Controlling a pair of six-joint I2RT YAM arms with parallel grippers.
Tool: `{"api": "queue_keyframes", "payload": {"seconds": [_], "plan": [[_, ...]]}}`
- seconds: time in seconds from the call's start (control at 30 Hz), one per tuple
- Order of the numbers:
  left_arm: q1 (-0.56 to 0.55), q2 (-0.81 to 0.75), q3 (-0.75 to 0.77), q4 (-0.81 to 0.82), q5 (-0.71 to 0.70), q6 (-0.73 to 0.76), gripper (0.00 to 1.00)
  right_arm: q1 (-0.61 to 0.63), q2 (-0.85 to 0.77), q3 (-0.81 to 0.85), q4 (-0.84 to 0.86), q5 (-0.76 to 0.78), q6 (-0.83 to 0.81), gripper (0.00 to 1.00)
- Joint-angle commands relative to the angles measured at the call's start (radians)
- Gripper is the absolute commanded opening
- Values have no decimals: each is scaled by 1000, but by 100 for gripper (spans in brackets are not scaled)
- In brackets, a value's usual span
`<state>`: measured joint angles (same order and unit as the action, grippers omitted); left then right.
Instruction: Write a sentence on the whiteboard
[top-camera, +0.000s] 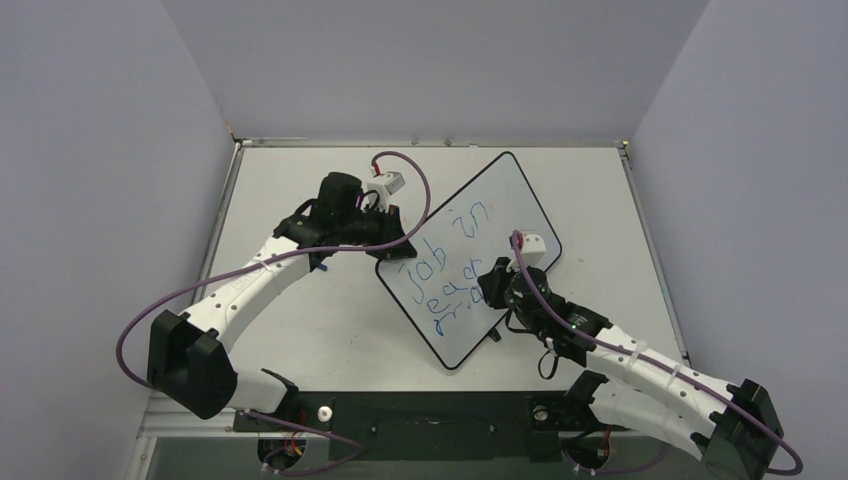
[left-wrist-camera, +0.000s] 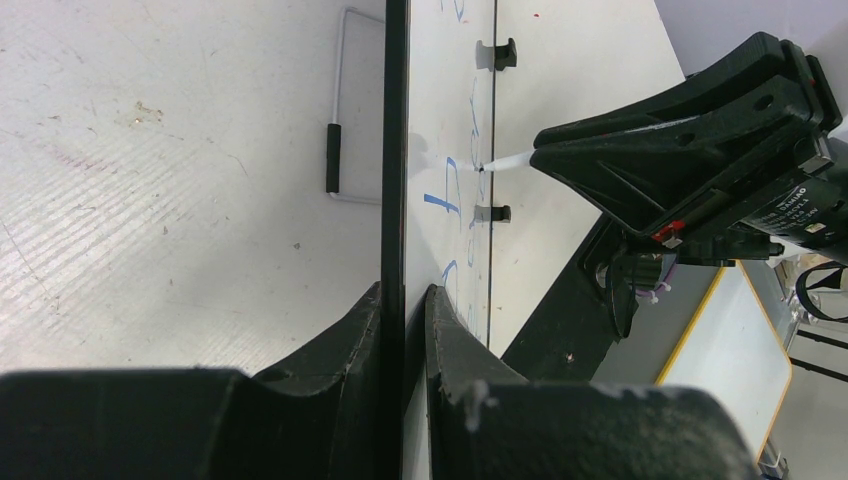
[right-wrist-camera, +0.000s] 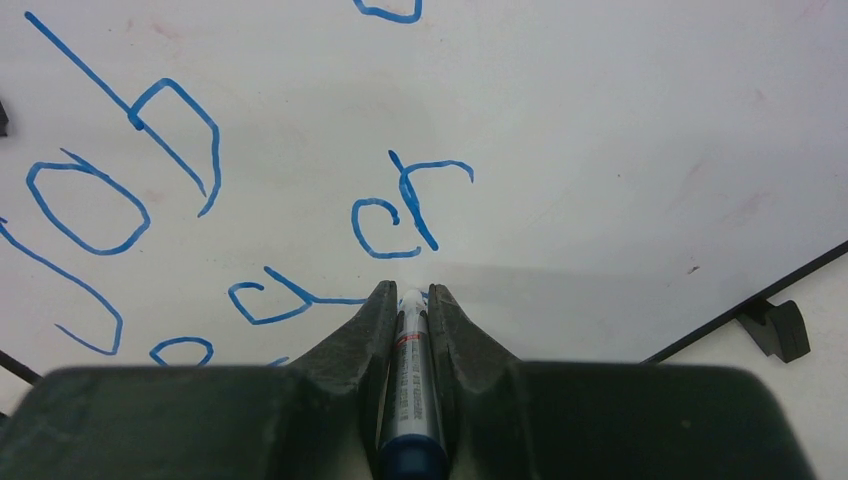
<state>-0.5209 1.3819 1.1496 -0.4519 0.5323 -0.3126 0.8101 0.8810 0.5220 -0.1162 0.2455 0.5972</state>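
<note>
The whiteboard lies slanted across the middle of the table. Blue lettering, the sentence, runs over it in three wobbly lines starting "job in". My left gripper is shut on the board's left edge; in the left wrist view its fingers pinch the black border. My right gripper is shut on a silver and blue marker. The marker's tip rests on the board just below the letters "cr". The left wrist view shows that tip touching the white surface.
A thin wire loop with a black sleeve lies on the table beneath the board. Small black feet stick out along the board's edge, one near the right gripper. Grey walls close in the table on three sides.
</note>
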Motion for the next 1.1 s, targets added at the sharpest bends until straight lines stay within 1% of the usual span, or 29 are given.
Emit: {"api": "queue_keyframes", "payload": {"seconds": [0.0, 0.17, 0.33, 0.47, 0.5, 0.53, 0.6, 0.67, 0.73, 0.87, 0.97, 1.07], "plan": [[-7, -11, -21, -51, -115, 89, 0, -7, -40, 34, 28, -16, -4, 0], [-7, -9, -18, -49, -115, 90, 0, -11, -87, 21, -1, 26, -26, 0], [-7, -10, -18, -49, -115, 90, 0, -51, -93, 11, 3, 28, -58, 0], [-7, -9, -20, -46, -114, 89, 0, -105, -123, -30, 88, -40, -70, 0], [-7, -10, -21, -46, -114, 89, 0, -132, -143, -59, 97, -79, -65, 0], [-7, -10, -22, -46, -114, 88, 0, -149, -155, -74, 146, -99, -48, 0], [-7, -10, -23, -44, -114, 87, 0, -200, -189, -123, 196, -176, -17, 0], [-7, -10, -24, -41, -112, 87, 0, -244, -225, -167, 232, -222, 18, 0], [-6, -7, -24, -41, -112, 86, 0, -293, -258, -214, 257, -263, 48, 0], [-7, -7, -24, -38, -111, 86, 0, -350, -337, -277, 308, -308, 106, 0], [-7, -6, -24, -38, -111, 86, 0, -378, -336, -297, 340, -337, 135, 0], [-7, -5, -24, -38, -111, 86, 0, -398, -294, -308, 392, -377, 152, 0]]}}
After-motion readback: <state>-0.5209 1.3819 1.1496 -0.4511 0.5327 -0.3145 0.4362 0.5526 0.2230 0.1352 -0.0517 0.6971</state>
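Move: The right hand, marker tip on the whiteboard, is heading for the blank space following the bottom line's last letter, about 7 cm ahead, 1 cm right and 2 cm below. That last letter is some 3 cm ahead, 2 cm left and 2 cm below; the "r" in the line above sits about 6 cm ahead and 4 cm left at hand height. From the left hand, the blank space is roughly 5 cm ahead, 17 cm right and 8 cm lower. With the marker still gripped, the right hand rises about 2 cm, then swings to its right and a little forward, sinking partway back on the way, so the tip leaves the whiteboard and the hand ends some 6 cm right of where it began. Meanwhile the wrist rolls its left side up by about 20 degrees and tips the fingers slightly upward, while the left hand stays put, still holding the whiteboard's upper-left corner. ##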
